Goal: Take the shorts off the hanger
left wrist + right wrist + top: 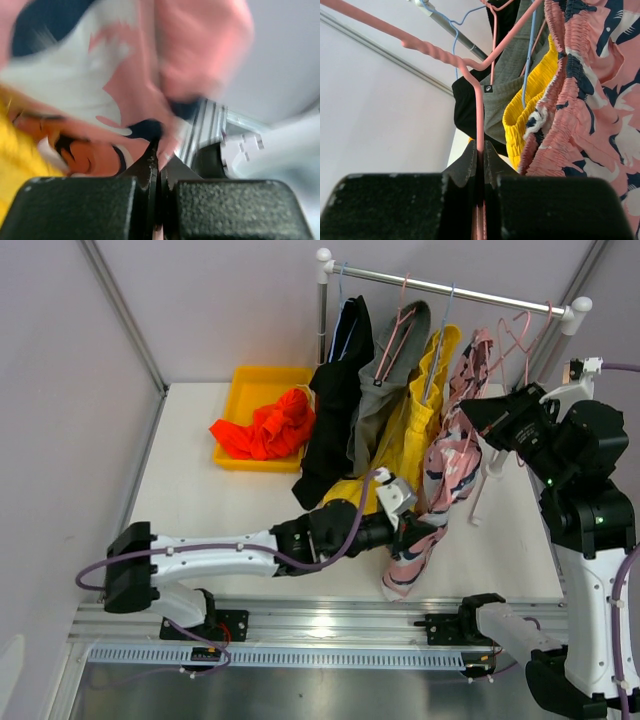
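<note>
Pink patterned shorts (450,465) hang from the rack at the right. My left gripper (418,530) is shut on their lower part. In the left wrist view its tips (160,155) pinch a fold of this pink cloth (150,75). My right gripper (472,413) is shut on a pink hanger (440,52), with the wire clamped between its tips (480,150), right beside the shorts' waistband (590,100). Yellow shorts (410,430), grey shorts (385,390) and black shorts (335,410) hang to the left. Orange-red shorts (268,428) lie in the bin.
A yellow bin (245,385) stands at the back left of the table. The rack's metal bar (450,285) spans the back right, with empty pink hangers (515,335) on it. A white rack leg (487,480) stands right of the pink shorts.
</note>
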You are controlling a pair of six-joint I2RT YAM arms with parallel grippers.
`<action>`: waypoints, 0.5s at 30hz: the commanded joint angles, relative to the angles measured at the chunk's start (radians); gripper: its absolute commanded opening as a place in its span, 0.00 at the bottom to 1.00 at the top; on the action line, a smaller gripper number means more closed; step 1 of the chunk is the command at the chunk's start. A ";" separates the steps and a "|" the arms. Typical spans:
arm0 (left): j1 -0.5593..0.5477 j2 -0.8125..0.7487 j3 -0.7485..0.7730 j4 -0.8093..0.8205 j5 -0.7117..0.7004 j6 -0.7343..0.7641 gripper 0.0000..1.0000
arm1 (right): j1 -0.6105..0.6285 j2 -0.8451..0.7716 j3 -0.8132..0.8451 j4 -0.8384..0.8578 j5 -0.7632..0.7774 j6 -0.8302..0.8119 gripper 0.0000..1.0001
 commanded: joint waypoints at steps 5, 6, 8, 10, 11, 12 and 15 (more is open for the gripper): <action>-0.239 -0.355 -0.305 -0.075 -0.223 0.028 0.00 | -0.026 0.117 0.186 0.003 0.027 -0.087 0.00; -0.284 -0.385 -0.328 -0.085 -0.240 0.017 0.00 | -0.033 0.129 0.200 0.002 0.024 -0.095 0.00; -0.312 -0.458 -0.374 -0.088 -0.271 -0.023 0.00 | -0.061 0.158 0.223 -0.004 0.020 -0.099 0.00; -0.329 -0.487 -0.448 -0.088 -0.294 -0.062 0.00 | -0.076 0.172 0.251 -0.007 0.015 -0.095 0.00; -0.329 -0.498 -0.475 -0.085 -0.306 -0.069 0.00 | -0.083 0.177 0.255 -0.013 0.012 -0.082 0.00; -0.328 -0.499 -0.489 -0.087 -0.319 -0.075 0.00 | -0.084 0.176 0.260 -0.015 0.009 -0.075 0.00; -0.317 -0.460 -0.458 -0.087 -0.395 -0.078 0.00 | -0.080 0.144 0.242 -0.043 -0.013 -0.035 0.00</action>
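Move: Clamped in the left fingers is the lower part of the pink shorts, whose middle is about 9 cm ahead, 4 cm right and 8 cm above the left hand. From that hand the yellow shorts hang some 15 cm ahead, 7 cm left and 2 cm higher; the yellow tray sits roughly 36 cm ahead, 34 cm left, 30 cm lower. From the right hand, which holds the pink hanger, the pink shorts' middle is about 5 cm back, 1 cm left and 7 cm below. Pulling the pink shorts by their lower part, the left hand sweeps about 11 cm left and 8 cm back, away from the right hand's hanger, then sinks some 4 cm near the end, fingers staying shut. The right hand keeps its pinch on the hanger and shifts about 3 cm forward, tipping down slightly. ##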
